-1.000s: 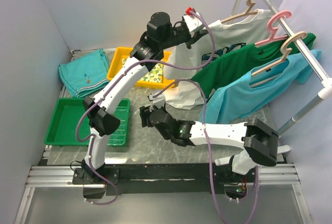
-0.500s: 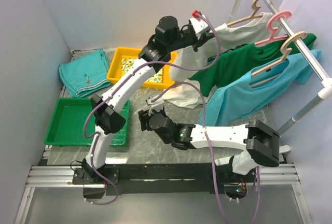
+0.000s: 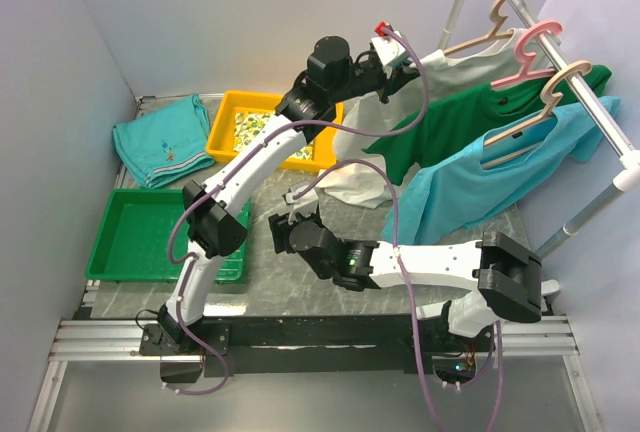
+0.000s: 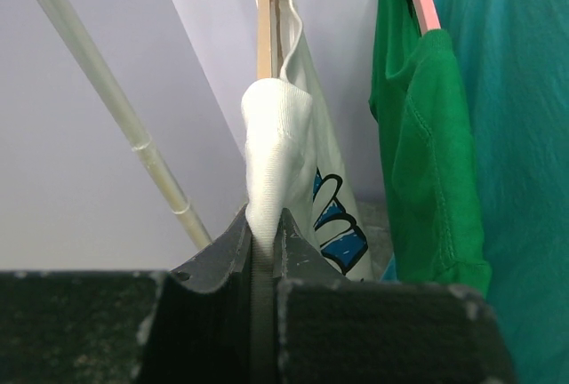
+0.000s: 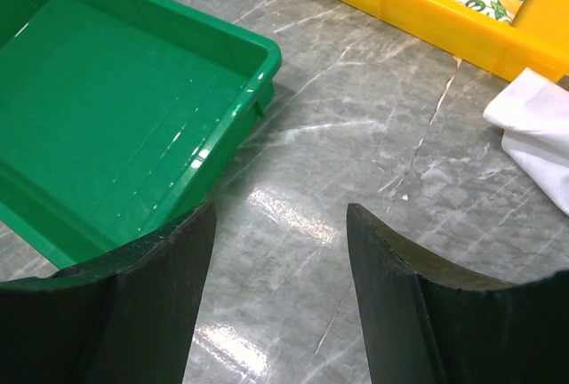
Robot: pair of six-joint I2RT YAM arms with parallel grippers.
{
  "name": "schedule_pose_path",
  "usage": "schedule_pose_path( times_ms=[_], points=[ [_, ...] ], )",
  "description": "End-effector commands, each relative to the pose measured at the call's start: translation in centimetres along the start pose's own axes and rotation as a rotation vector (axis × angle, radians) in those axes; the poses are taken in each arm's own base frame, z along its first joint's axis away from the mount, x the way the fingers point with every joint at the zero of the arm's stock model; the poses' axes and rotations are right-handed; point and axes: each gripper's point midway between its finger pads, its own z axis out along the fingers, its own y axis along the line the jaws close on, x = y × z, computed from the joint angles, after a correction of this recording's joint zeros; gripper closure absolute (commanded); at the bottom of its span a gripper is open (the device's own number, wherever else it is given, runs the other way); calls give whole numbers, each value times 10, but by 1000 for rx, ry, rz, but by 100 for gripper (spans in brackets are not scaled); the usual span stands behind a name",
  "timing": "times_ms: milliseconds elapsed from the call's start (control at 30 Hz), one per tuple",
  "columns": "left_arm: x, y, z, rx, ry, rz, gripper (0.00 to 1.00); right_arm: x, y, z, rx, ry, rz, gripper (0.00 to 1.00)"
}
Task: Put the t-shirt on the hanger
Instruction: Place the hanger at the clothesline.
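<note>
The white t-shirt (image 3: 440, 57) with the blue daisy print hangs on the beige hanger (image 3: 500, 24) up by the rail; its lower part drapes down to the table (image 3: 350, 180). My left gripper (image 3: 410, 70) is raised at the shirt's left shoulder. In the left wrist view it (image 4: 264, 224) is shut on a fold of the t-shirt (image 4: 276, 144), with the hanger's edge (image 4: 261, 20) right behind. My right gripper (image 3: 285, 224) is open and empty low over the table (image 5: 280, 233). A corner of the t-shirt (image 5: 538, 126) lies to its right.
A green t-shirt (image 3: 450, 127) on a pink hanger (image 3: 535, 47) and a light blue shirt (image 3: 470, 187) on a tan hanger (image 3: 545, 102) hang on the rail (image 3: 590, 102). A green tray (image 3: 130, 270), a yellow tray (image 3: 222, 122) and a folded teal garment (image 3: 160, 137) lie on the left.
My left arm has moved right and down, carrying the t-shirt's shoulder and the hanger closer to the rail. My right gripper has stayed almost where it was, still open.
</note>
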Motion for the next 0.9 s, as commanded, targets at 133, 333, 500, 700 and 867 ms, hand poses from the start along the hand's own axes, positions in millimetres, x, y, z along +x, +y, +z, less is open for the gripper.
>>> schedule_pose_path(
  times_ms=[133,333,500,700,867],
  points=[
    [-85,6,-4,-24,-245,76,99,-23,-1,-9,5,-67,33,32],
    [-76,5,-1,-18,-233,52,99,-22,-1,-10,7,-66,34,32],
    [-73,6,0,-29,-231,28,99,-22,0,-10,7,-66,33,32],
    [-78,9,-3,-47,-240,21,77,-21,0,-10,8,-66,31,32],
    [-93,9,-9,-54,-268,29,48,-24,1,-11,8,-74,23,32]
  ],
)
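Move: The left hand grips the near shoulder of the white t-shirt and hanger; the hanger's hook, at the rack's rod, lies about 16 cm to its right, 5 cm ahead and some 13 cm above. The pink hanger with the green shirt is roughly 18 cm to this hand's right, 4 cm back and 9 cm above. The right hand takes no part: from it the white t-shirt's hook lies about 31 cm right, 23 cm ahead and 40 cm up. With the hook already over the rod, the left hand keeps its pinch on the white t-shirt's near shoulder and eases it down and slightly to the right, only about 1 cm each, as if to settle the hanger's weight on the rod. Then its fingers open from nearly shut to about half, letting go of the shoulder, and the hand starts rising, about 2.5 cm up from its lowest point, the fingertips tipping up some 5 degrees. ##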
